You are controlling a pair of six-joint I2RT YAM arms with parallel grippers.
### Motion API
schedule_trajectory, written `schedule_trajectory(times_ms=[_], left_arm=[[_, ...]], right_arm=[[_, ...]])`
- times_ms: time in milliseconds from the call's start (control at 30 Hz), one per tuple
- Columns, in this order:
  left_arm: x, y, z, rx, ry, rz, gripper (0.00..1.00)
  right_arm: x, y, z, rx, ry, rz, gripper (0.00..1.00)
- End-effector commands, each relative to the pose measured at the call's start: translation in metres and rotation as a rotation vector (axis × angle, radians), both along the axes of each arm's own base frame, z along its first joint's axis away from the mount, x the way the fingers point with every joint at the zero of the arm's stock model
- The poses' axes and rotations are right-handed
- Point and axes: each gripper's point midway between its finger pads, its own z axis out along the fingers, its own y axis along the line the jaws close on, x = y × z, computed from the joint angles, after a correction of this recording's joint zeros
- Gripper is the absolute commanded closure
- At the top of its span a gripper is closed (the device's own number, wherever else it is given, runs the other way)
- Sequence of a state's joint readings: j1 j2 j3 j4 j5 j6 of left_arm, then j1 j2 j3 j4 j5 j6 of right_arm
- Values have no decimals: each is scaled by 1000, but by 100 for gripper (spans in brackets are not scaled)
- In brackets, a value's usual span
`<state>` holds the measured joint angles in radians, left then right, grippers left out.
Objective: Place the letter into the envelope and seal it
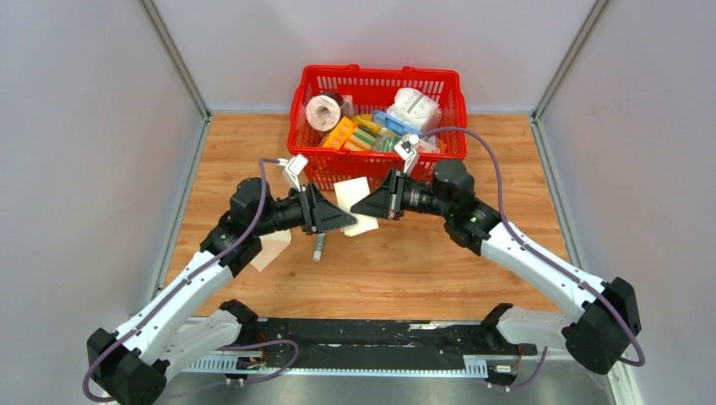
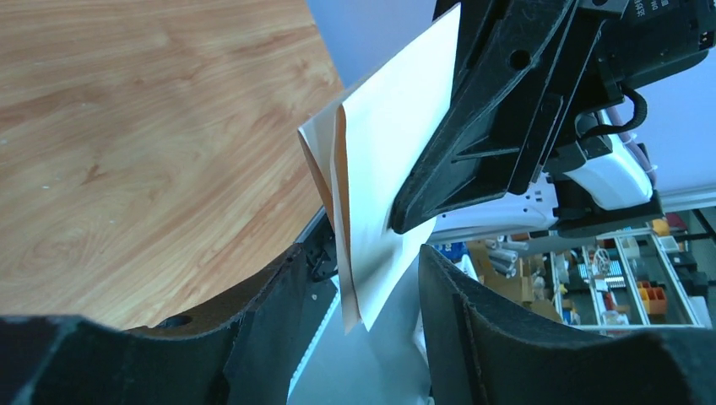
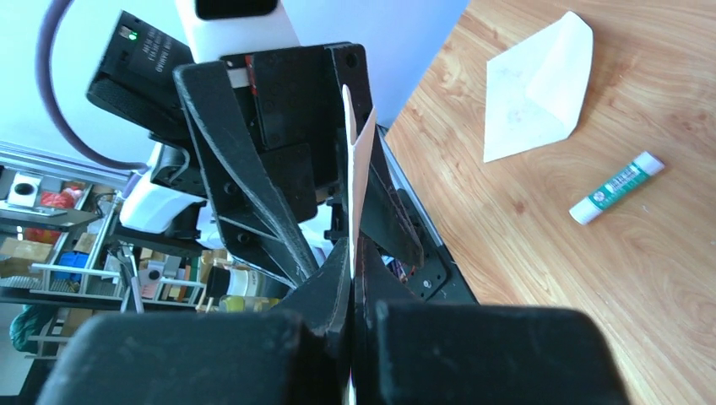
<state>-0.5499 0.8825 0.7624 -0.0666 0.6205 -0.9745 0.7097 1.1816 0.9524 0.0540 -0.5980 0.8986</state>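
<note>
The pale letter (image 1: 353,192) hangs in the air between both arms, in front of the basket. My right gripper (image 1: 355,206) is shut on its edge. In the right wrist view the sheet (image 3: 358,160) stands edge-on out of the shut right gripper (image 3: 353,253). My left gripper (image 2: 371,253) is open, its fingers either side of the lower corner of the letter (image 2: 388,169), which shows two layers and touches neither finger. The tan envelope (image 1: 272,247) lies flat on the table, partly under the left arm. The right wrist view also shows this envelope (image 3: 536,89).
A glue stick (image 1: 318,246) lies on the wood next to the envelope, also visible in the right wrist view (image 3: 616,187). A red basket (image 1: 378,72) full of assorted items stands at the back, just behind both grippers. Grey walls close in both sides.
</note>
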Motion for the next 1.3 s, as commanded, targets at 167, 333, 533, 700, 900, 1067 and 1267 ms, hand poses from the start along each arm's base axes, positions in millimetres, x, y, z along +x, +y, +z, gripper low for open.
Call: schedule_trajectory(times_ms=[167,333,533,700,900,1067,1267], left_arm=[[-6,-4,45,-121,-65,-47,52],[-8,-4,54,-141,-72,-50,63],[-9,-2,53,-131,-60,-41,100],[8,13,5,62,59,107,100],[55,126,-80,602,131,685,100],[66,188,-115,749,268,951,100],[51,232,-125,858,340,1125,100]], right_arm=[[-8,4,45,168,-57,49,100],[-2,5,36,148,-49,30,100],[8,5,22,89,-46,-23,79],[30,-20,-1,-93,-70,-226,31],[47,-61,-22,-278,-85,-435,23],[45,-44,-56,-376,-82,-342,23],[57,12,-90,-509,-232,-253,23]])
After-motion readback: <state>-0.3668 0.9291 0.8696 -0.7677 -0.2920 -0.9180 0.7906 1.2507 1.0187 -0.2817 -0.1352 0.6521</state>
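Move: The folded letter, still pinched in the right fingertips, stands between the open left fingers, its middle about 3 cm ahead of the left hand, 1 cm to its right and level; it is right at the right hand's point. From the left hand, the envelope lies roughly 22 cm left, 9 cm ahead and 27 cm below; the glue stick about 8 cm left, 7 cm ahead, equally low. Left pinches the letter, right lets go, left swings it about 19 cm left and 12 down towards envelope. ##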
